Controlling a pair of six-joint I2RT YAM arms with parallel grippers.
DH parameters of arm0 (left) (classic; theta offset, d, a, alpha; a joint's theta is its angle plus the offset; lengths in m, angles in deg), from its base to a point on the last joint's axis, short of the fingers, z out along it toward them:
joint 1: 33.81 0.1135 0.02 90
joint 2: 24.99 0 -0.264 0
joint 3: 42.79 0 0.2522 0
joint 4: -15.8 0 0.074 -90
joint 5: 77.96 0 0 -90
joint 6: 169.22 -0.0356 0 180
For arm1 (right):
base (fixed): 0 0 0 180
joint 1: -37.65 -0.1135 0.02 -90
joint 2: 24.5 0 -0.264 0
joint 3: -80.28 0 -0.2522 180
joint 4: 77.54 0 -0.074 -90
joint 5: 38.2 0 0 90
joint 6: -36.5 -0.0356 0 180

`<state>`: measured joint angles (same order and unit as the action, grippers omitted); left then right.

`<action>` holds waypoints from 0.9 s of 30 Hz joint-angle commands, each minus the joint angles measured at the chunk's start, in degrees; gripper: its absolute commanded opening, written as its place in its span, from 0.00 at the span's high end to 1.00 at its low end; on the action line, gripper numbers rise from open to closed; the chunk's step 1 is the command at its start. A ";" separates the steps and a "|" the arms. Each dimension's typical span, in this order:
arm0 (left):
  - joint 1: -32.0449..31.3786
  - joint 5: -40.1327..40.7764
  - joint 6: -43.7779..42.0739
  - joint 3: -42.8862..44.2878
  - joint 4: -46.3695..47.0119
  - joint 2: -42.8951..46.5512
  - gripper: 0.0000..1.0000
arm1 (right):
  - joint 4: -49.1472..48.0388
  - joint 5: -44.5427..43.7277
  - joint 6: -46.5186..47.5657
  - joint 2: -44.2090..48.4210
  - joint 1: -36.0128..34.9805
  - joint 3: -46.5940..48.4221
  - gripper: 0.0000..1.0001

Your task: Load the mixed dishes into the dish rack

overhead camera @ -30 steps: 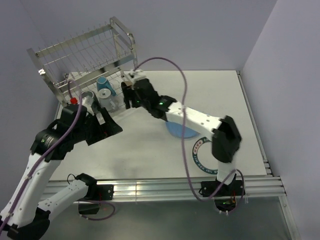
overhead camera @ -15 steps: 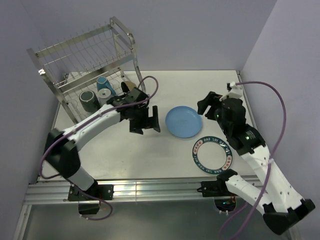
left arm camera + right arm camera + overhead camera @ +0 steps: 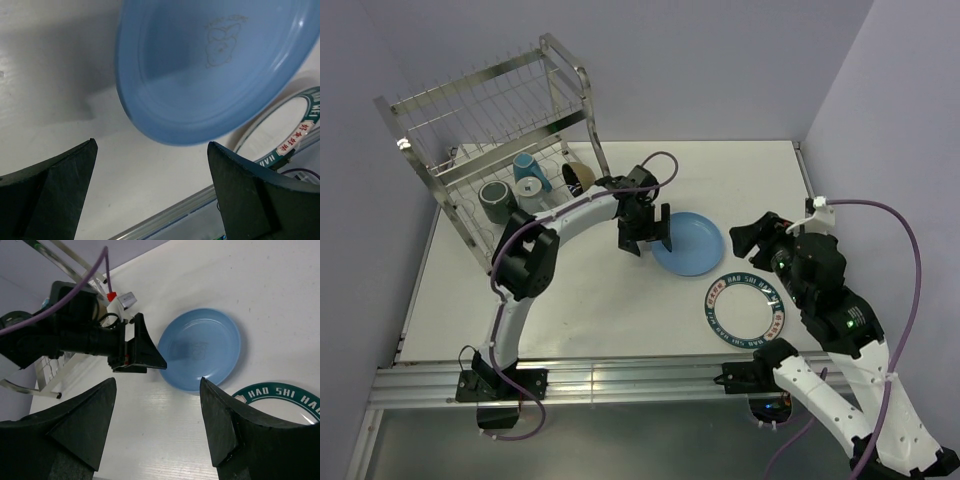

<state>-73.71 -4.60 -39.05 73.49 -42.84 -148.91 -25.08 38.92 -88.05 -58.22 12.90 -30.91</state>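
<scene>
The light-blue plate (image 3: 692,243) lies flat on the white table. My left gripper (image 3: 647,242) stands open at its left rim, with the rim (image 3: 165,135) just beyond the fingertips and nothing between them. My right gripper (image 3: 750,240) hovers open to the right of the plate (image 3: 202,350), holding nothing. The white plate with the dark lettered rim (image 3: 743,306) lies near the table's front. In the dish rack (image 3: 490,120), the lower shelf holds a blue mug (image 3: 528,172), a dark mug (image 3: 497,200) and a black-and-tan bowl (image 3: 578,177).
The rack's steel post (image 3: 600,160) stands just behind the left arm. A purple cable (image 3: 665,165) loops over the left wrist. An aluminium rail (image 3: 620,375) runs along the table's near edge. A wall (image 3: 880,120) closes off the right side.
My left gripper has moved right across the table to the blue plate's left rim. The right arm has drawn back toward the near right. Both grippers stay open.
</scene>
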 commanded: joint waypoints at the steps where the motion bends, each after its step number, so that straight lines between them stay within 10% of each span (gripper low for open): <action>1: -0.44 -0.05 -1.32 3.04 -0.38 -2.73 0.02 | 1.73 -2.58 -0.43 2.16 -0.03 0.41 0.25; 8: -1.67 0.65 -3.42 3.13 -0.03 -6.86 0.19 | 2.96 -1.88 -1.14 0.85 -0.03 1.20 0.25; 16: -1.67 -0.85 -6.06 4.09 1.02 -7.57 0.99 | 1.82 0.49 0.62 -5.48 -0.03 6.02 0.25; 27: -1.58 4.59 -8.96 2.33 0.42 14.37 1.00 | 9.28 9.44 5.01 -17.86 1.99 21.76 0.25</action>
<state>-75.15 -2.64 -45.20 73.99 -43.28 -147.67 -19.23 44.10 -85.73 -73.54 13.86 -13.95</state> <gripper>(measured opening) 0.033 0.754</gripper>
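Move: Just right of the left hand lies the blue plate, its centre about 10 cm to the right, 1 cm back and some 6 cm below, so the near rim is almost under the fingers. The green-rimmed plate is about 22 cm right and 16 cm back, also on the table; the brown bowl in the rack is some 17 cm left and 14 cm ahead. From the right hand the blue plate lies roughly 10 cm ahead, 8 cm left and 28 cm below. Sinking about 4.5 cm with a slight drift to the right, the left hand brings its wide-open fingers down at the blue plate's left rim, shuts them fully to pinch it, then lifts it some 5 cm. The open right hand dips slightly, then rises about 5 cm while easing forward and left. ##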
